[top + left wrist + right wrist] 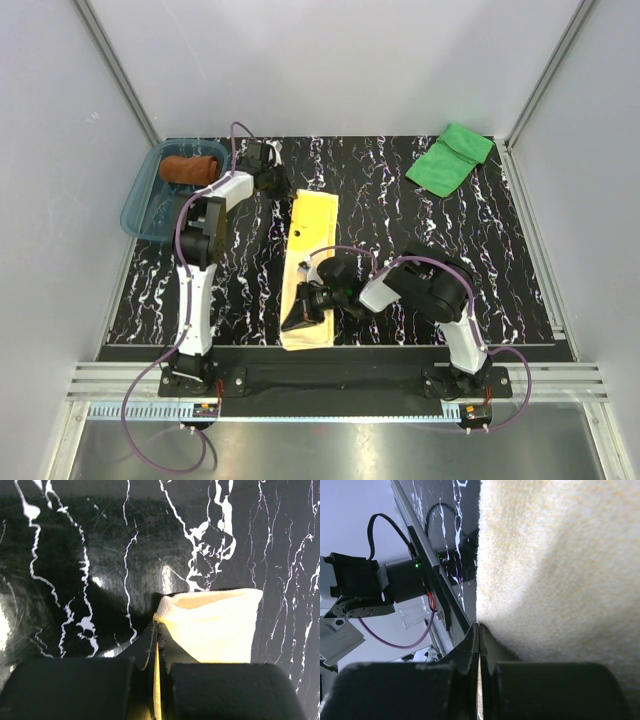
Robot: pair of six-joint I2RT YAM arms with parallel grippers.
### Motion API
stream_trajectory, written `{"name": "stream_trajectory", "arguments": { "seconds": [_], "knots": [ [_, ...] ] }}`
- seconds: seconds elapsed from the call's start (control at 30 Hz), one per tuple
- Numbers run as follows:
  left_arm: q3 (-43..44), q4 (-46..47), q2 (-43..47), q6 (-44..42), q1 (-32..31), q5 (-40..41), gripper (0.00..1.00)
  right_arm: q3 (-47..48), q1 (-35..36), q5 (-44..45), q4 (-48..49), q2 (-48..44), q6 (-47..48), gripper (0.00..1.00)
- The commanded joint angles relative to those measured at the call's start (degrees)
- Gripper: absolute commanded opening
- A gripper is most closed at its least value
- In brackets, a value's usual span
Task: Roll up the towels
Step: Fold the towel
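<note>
The pale yellow towel (312,235) lies stretched out lengthwise in the middle of the table. My left gripper (281,186) is shut on its far left corner; in the left wrist view a thin yellow edge shows between the closed jaws (157,632), with the towel (215,625) spreading to the right. My right gripper (297,318) is shut on the towel's near end, the cloth (560,570) pinched at the jaw tips (479,629). The rust-brown towel (190,168) lies rolled in the teal tray (140,215). The green towel (450,158) lies folded at the far right.
The teal tray stands at the far left of the black marbled table (480,240), right beside the left arm. Metal frame posts and white walls close in the table's sides and back. The arm bases sit on the near rail (330,378).
</note>
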State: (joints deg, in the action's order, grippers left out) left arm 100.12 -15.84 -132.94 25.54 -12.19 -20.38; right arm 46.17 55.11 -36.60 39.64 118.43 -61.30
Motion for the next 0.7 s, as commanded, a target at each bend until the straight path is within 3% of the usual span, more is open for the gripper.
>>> {"name": "stream_trajectory", "arguments": {
  "seconds": [0.0, 0.27, 0.3, 0.33, 0.43, 0.53, 0.67],
  "knots": [
    [4.6, 1.1, -1.7, -1.6, 0.5, 0.0, 0.00, -2.0, 1.0, 2.3, -5.9, 4.5, 2.1, 0.00],
    [9.1, -2.4, -3.8, -3.3, 0.9, 3.3, 0.00, -0.6, 0.9, 2.0, -7.2, 4.7, 2.9, 0.00],
    [8.6, -2.2, -3.5, -3.2, 1.0, 3.2, 0.06, -0.3, 0.9, 2.1, -8.1, 4.2, 4.0, 0.00],
    [8.3, -1.9, -3.0, -3.1, 1.1, 3.7, 0.24, 0.8, 0.9, 2.7, -10.8, 3.7, 4.7, 0.00],
    [7.7, -2.4, -1.1, -3.0, 1.7, 5.3, 0.64, 3.6, 0.8, 4.2, -17.5, 1.6, 8.3, 0.00],
    [8.5, -2.8, 0.7, -2.1, 3.0, 5.2, 0.79, 5.9, 0.1, 5.1, -22.6, -0.4, 11.0, 0.00],
    [9.4, -4.5, 3.9, -0.9, 4.2, 5.4, 0.82, 8.6, -1.0, 6.6, -29.1, -3.1, 13.7, 0.03]
  ]
}}
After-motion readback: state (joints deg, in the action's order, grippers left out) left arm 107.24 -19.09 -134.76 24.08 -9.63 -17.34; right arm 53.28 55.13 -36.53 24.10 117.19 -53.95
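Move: The yellow towel's far left corner is already between the left hand's shut fingers, and its far right corner lies about 11 cm to the right of that hand, level with it. The blue bin's middle is some 31 cm to its left, level, with the brown rolled towel about 28 cm left and 6 cm farther out. The right hand is shut on the towel's left edge near its near end; the far left corner lies roughly 40 cm ahead and 3 cm right of it. Forward by barely 1 cm with the fingers still shut on the yellow towel's far left corner, the left hand then opens nearly wide, letting go, and draws off forward and left, about 3 cm each way, rising some 2 cm. The right hand stays shut on the left edge near the near end, its fingertips tipping down about 5 degrees. ##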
